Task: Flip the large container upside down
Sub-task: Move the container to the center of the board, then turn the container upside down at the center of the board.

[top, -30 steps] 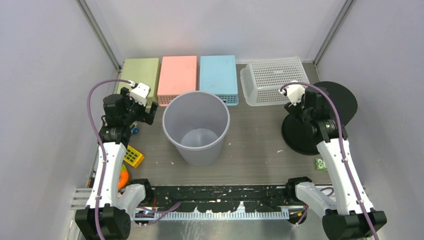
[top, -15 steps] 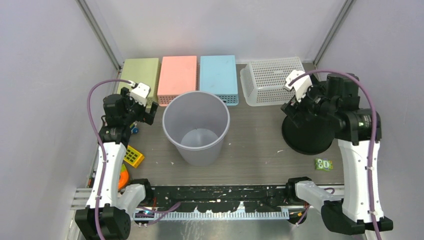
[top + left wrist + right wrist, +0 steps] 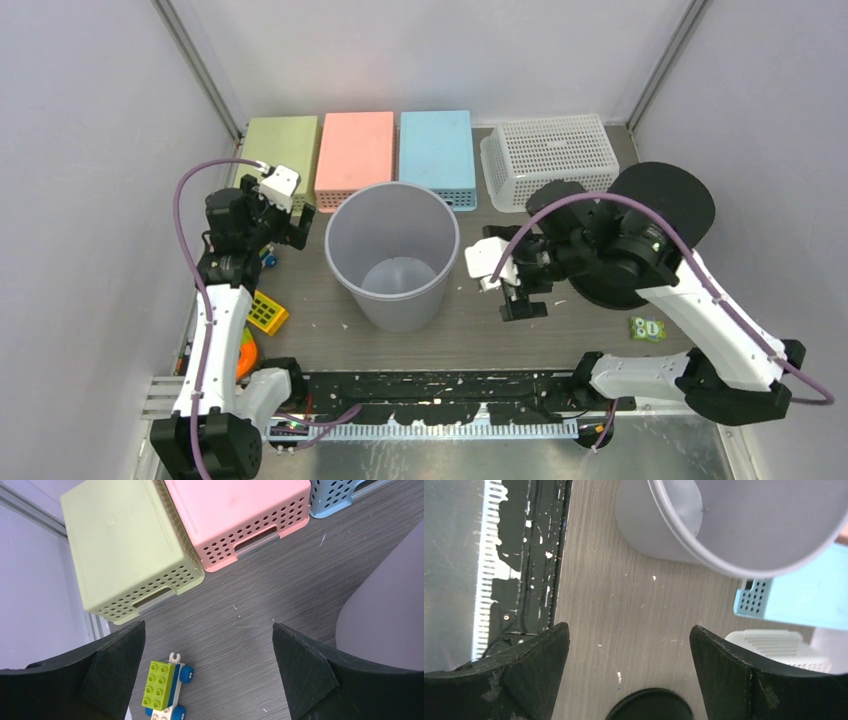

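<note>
The large container is a grey plastic bucket standing upright, mouth up, at the table's middle; nothing shows inside it. Its wall fills the right edge of the left wrist view and the top of the right wrist view. My left gripper hovers just left of the bucket's rim, open, with only the table and a toy car between its fingers. On the bucket's right side my right gripper hangs open over bare table, a short gap from the wall.
Green, pink and blue bins and a white basket line the back. An upturned black bin sits right. A brick toy car, yellow toy and green toy lie about.
My right arm has swung left from above the black bin to beside the bucket's right wall, and its jaws have stayed open. The left arm and the bucket have not moved.
</note>
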### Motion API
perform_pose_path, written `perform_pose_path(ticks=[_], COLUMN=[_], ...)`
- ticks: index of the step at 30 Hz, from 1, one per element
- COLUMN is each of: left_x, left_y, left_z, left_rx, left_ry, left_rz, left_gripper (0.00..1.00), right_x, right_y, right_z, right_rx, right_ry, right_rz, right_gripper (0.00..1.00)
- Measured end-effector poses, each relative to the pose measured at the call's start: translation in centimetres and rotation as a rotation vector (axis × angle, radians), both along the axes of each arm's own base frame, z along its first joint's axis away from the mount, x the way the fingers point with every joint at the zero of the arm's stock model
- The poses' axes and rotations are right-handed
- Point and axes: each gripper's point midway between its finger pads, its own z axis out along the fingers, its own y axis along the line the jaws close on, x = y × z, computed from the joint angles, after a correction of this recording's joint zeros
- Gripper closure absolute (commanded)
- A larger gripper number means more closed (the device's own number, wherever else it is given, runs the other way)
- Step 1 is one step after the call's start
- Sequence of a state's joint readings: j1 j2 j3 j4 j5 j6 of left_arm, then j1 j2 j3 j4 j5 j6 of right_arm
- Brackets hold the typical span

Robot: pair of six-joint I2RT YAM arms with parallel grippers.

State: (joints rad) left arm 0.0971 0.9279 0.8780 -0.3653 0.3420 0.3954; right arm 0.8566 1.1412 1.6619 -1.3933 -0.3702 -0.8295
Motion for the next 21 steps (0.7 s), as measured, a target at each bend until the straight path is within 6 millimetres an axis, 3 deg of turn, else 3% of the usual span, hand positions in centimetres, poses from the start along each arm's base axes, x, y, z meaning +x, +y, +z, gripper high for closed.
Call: perform_pose_path(ticks=[6,11,16,21], left_x=[0.0,-0.1,-0.1,-0.1], left_y=[0.3,0.4,0.4,0.5], left_z=[0.0,-0.3,-0.6,-0.7], left_rx=[0.000,-0.004,-0.010,-0.012], left_ry=[0.001,0.007,0.014,0.019], left_rz=[0.007,0.009,0.005,0.005], left_gripper=[0.00,0.00,0.00,0.00], right_x=[0.3,1.2,2.0,2.1], right_y=[4.3,8.5,10.4,10.8], right_z=[-1.2,-3.9,-5.4,-5.4], right_rx=[-0.071,-0.182,-0.236,-0.231], right_ry=[-0.084,-0.138,-0.186,-0.199], right_rz=[0.105,0.140,0.135,0.127], right_gripper=[0.14,0.20,0.24,0.41])
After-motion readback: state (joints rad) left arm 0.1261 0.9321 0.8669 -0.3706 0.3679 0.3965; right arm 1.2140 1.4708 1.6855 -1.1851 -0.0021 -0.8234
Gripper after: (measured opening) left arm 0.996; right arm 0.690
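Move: The large grey container's middle lies roughly 19 cm left, 8 cm ahead of and 18 cm below the right hand; its near right rim is closer, some 11 cm left. The black container stands about 23 cm right and 12 cm ahead, the blue basket some 28 cm ahead and 11 cm left. From the left hand, the grey container lies about 15 cm right, 7 cm back and 10 cm below. The right hand sweeps about 11 cm left, sinking 5 cm, its fingers partly closing around the container's near-right rim. ##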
